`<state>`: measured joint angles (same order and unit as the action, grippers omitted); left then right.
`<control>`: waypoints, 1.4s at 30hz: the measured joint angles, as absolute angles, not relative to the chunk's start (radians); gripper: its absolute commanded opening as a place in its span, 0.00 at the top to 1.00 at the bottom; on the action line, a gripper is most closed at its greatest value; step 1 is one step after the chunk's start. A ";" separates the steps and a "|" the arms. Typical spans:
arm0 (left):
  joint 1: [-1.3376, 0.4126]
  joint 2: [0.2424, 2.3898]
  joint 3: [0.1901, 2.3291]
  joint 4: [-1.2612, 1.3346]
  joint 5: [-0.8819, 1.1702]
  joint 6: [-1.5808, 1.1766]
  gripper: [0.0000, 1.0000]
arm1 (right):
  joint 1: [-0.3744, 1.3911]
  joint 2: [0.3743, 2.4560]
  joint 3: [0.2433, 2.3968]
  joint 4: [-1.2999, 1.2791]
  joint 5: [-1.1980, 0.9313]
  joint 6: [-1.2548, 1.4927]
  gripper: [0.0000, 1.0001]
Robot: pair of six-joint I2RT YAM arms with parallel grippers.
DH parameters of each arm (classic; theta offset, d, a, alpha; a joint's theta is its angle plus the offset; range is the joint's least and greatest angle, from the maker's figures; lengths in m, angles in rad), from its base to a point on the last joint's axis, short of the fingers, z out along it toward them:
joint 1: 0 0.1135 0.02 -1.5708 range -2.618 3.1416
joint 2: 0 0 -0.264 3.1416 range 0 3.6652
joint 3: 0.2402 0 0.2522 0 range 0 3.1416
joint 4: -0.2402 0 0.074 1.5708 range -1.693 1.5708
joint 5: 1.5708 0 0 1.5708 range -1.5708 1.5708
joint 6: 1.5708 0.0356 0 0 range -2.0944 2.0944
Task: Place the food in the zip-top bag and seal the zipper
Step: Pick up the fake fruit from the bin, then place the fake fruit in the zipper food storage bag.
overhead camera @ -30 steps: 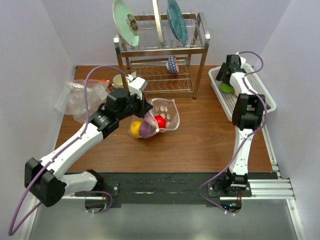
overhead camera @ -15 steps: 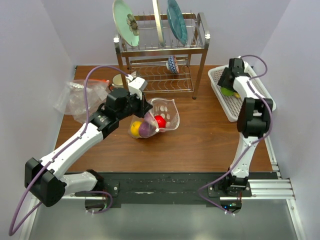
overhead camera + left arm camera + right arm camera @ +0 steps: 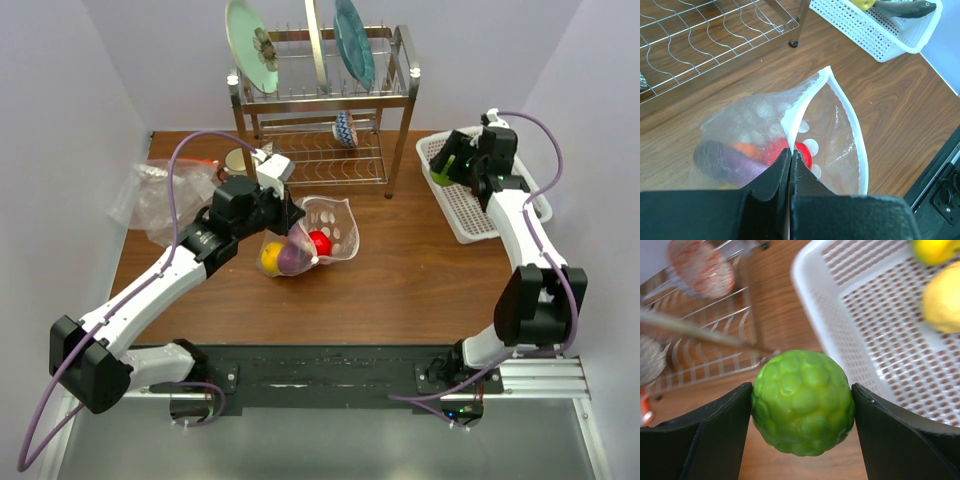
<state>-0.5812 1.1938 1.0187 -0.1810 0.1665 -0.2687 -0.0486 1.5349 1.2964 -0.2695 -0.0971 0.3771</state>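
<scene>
The dotted zip-top bag (image 3: 325,232) lies mid-table with its mouth open, holding a red round (image 3: 320,243), a purple one (image 3: 292,259) and a yellow one (image 3: 271,259). My left gripper (image 3: 291,222) is shut on the bag's white zipper edge (image 3: 790,122) and holds the mouth up. My right gripper (image 3: 447,170) is shut on a bumpy green fruit (image 3: 803,402), lifted above the near left edge of the white basket (image 3: 455,200). Two yellow fruits (image 3: 942,297) stay in the basket (image 3: 880,325). A grey toy fish (image 3: 905,7) lies there too.
A metal dish rack (image 3: 320,110) with plates and a bowl stands at the back centre. Crumpled plain clear plastic (image 3: 155,195) lies at the left with a cup (image 3: 238,160) behind it. The white basket sits at the right edge.
My right gripper has lifted the green fruit out of the basket and swung to the basket's left edge. The left gripper and the bag have not moved.
</scene>
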 measured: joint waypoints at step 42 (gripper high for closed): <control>-0.563 1.105 0.968 -0.093 0.337 -0.274 1.00 | 0.643 1.514 1.037 0.188 -0.254 0.443 0.22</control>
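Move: The right gripper already holds the green fruit. The bag's open mouth is some 29 cm to its left, 13 cm back and 5 cm lower. The red fruit inside the bag lies about 30 cm left, 13 cm back and 15 cm below; the white bin's middle is about 16 cm right, 9 cm ahead and 17 cm below. From the left gripper, pinching the bag's rim, the mouth is level fore and aft, about 6 cm right and 4 cm down. Swing the right gripper, fingers still shut on the green fruit, about 32 cm left and back from the bin, rising slightly and turning some 50 degrees counter-clockwise. Then ease it forward and dip it into the bag's mouth, lifting a touch at the end. Keep the left gripper's pinch on the rim, holding still until late, then draw it up and back about 4 cm. ##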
